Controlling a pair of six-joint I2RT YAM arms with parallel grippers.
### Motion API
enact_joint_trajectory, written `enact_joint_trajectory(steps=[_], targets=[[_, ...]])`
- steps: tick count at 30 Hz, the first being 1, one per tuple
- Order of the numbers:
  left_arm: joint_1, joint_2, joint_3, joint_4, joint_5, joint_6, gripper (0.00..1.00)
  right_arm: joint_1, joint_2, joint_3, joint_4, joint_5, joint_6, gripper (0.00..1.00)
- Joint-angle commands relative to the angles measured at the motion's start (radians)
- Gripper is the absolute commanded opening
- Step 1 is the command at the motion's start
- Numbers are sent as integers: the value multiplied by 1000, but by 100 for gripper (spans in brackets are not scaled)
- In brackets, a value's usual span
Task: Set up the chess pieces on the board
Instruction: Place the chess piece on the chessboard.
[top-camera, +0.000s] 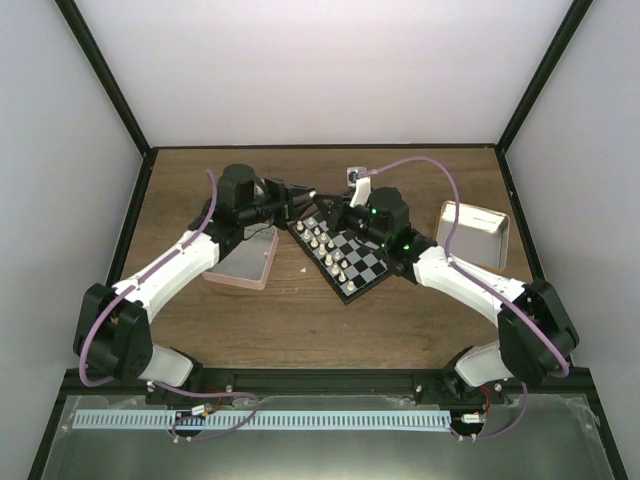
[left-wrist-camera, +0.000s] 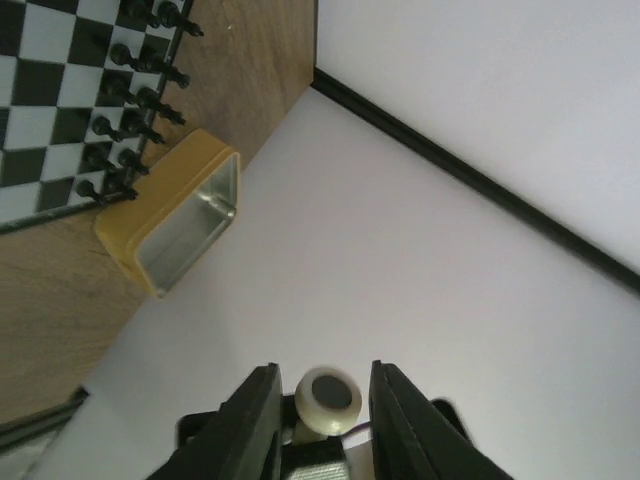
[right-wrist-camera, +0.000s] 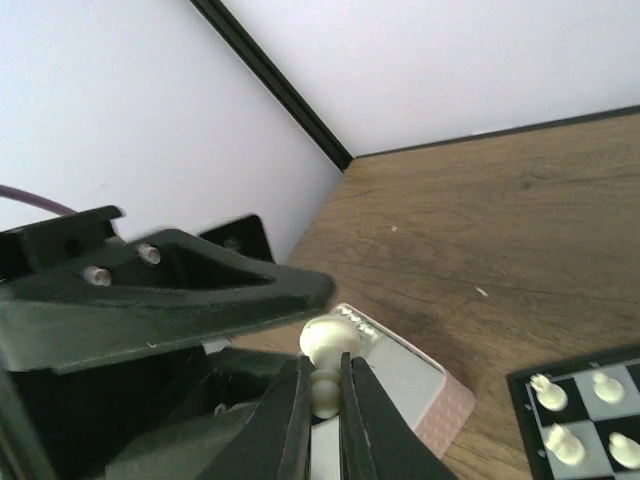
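A cream-white chess piece (right-wrist-camera: 330, 338) is pinched at its narrow stem by my right gripper (right-wrist-camera: 322, 358), which is shut on it in the air above the table. In the left wrist view the same piece (left-wrist-camera: 330, 393) shows its round base between the fingers of my left gripper (left-wrist-camera: 322, 368), with a gap on each side, so that gripper is open. The two grippers, left (top-camera: 303, 192) and right (top-camera: 325, 207), meet tip to tip just beyond the board (top-camera: 372, 268). Cream pieces (top-camera: 320, 240) line the board's left side. Black pieces (left-wrist-camera: 130, 100) stand along its right side.
A pink tray (top-camera: 243, 260) lies left of the board under the left arm. A tan box with a silvery inside (top-camera: 475, 232) sits at the right. A small white camera sits on the right arm's wrist. White walls with black edging close in the table.
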Motion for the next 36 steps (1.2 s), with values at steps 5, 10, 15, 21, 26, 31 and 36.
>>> enact_joint_trajectory(steps=[5, 10, 15, 21, 26, 31, 36], targets=[[23, 3, 86, -273, -35, 330, 50, -15, -37, 119, -366, 90, -39, 1], [102, -22, 150, -525, -210, 682, 59, -35, -1, 199, -788, 88, -83, 1], [135, -58, 171, -591, -358, 1029, 62, -35, 35, 204, -1088, 140, -112, 1], [158, -74, 139, -655, -457, 1254, 62, -35, 158, 256, -1220, 138, -137, 1], [212, -72, 89, -654, -430, 1286, 63, -35, 237, 288, -1209, 99, -149, 1], [239, -47, 60, -632, -370, 1292, 62, -35, 297, 319, -1203, 111, -145, 1], [254, -34, 40, -622, -349, 1289, 61, -35, 351, 351, -1198, 115, -143, 2]])
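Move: The pawn sits between both grippers; the right hand's goal, the empty second-row squares near the chessboard's near corner, lies some 6 cm back, 8 cm right and 23 cm below it. The nearest placed pawn is about 4 cm back, 7 cm right of the right hand. From the left hand, those squares are about 6 cm back, 10 cm right; the pink tray is some 14 cm left, 4 cm back, 24 cm below. Right hand keeps the pawn, swings down 21 cm towards the board's near corner; left opens, withdraws 17 cm left. ##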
